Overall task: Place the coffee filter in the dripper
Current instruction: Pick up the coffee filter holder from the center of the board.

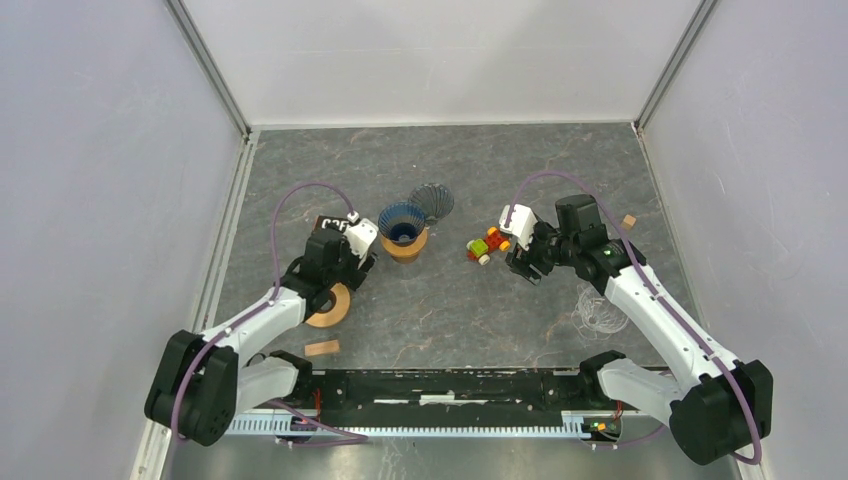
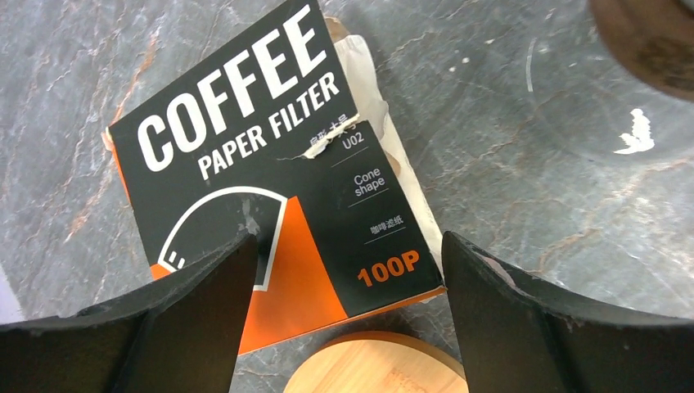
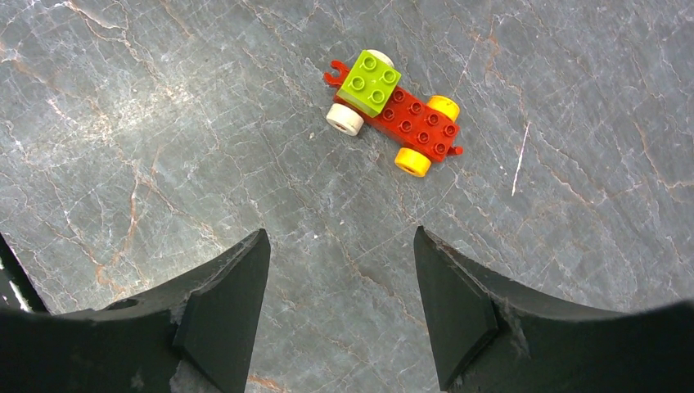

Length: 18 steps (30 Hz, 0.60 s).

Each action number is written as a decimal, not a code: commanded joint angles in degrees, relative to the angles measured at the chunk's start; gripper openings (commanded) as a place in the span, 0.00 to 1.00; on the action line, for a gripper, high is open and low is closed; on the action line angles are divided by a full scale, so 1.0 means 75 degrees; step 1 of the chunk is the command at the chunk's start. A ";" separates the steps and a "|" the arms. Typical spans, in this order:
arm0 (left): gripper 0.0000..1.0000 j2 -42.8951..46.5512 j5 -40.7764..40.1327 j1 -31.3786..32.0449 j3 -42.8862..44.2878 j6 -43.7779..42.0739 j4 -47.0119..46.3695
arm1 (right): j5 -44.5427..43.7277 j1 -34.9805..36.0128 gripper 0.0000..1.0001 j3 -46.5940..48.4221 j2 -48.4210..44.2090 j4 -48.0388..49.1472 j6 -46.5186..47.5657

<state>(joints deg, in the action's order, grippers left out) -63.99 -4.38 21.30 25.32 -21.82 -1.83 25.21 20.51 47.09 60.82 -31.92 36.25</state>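
Note:
The black and orange coffee filter box (image 2: 270, 164) lies flat on the stone table, and pale paper filters (image 2: 372, 90) stick out of its torn end. My left gripper (image 2: 348, 246) hangs open just above the box's near corner, holding nothing; in the top view this gripper (image 1: 345, 262) covers most of the box (image 1: 328, 224). The dripper (image 1: 403, 226), a dark blue ribbed cone on a round wooden base, stands just right of the box. My right gripper (image 1: 522, 262) is open and empty over bare table (image 3: 340, 246).
A dark ribbed cone (image 1: 432, 203) lies behind the dripper. A wooden ring (image 1: 330, 306) sits under my left wrist, showing as a round wooden edge (image 2: 376, 364). A toy brick car (image 3: 393, 115) lies ahead of the right gripper. A clear glass piece (image 1: 600, 312) and small wooden blocks (image 1: 322, 348) lie nearby.

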 commanded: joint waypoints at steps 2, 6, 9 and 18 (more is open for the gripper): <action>0.87 -0.0247 -0.0695 0.0071 0.0025 -0.0580 -0.0842 | 0.0048 -0.0037 0.72 0.0033 0.0026 0.0131 -0.0036; 0.83 -0.0107 -0.1006 0.0082 0.0077 -0.0703 -0.0585 | 0.0064 -0.0040 0.72 0.0004 0.0019 0.0132 -0.0039; 0.81 0.0235 -0.1353 0.0086 -0.0097 -0.0979 -0.0554 | 0.0067 -0.0039 0.72 -0.0024 -0.0010 0.0142 -0.0028; 0.65 0.0440 -0.1881 0.0041 -0.0330 -0.1447 -0.0575 | 0.0125 -0.0041 0.72 -0.0009 0.0016 0.0118 -0.0014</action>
<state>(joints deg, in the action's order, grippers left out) -60.58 -16.03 21.74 23.29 -28.95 -3.60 25.26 20.49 47.00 61.01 -31.94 36.25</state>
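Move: The coffee filter stack shows in the open right side of the filter box, some 4 cm ahead of the left hand, 2 cm to its right and 2 cm below. The box's middle lies about 5 cm ahead, 3 cm left; the wooden ring about 8 cm back, 4 cm left; the stand with the blue dripper some 6 cm ahead and 12 cm right. From the waiting right hand the filters are roughly 36 cm left, 5 cm ahead. Sweep the left gripper about 4 cm to the left, lifting some 1.5 cm in the second half, with the right finger bearing on the box's near right corner so that it pushes the box along. Roll the hand about 10 degrees, left side rising, and bring the wide-open fingers partly together without shutting them. ##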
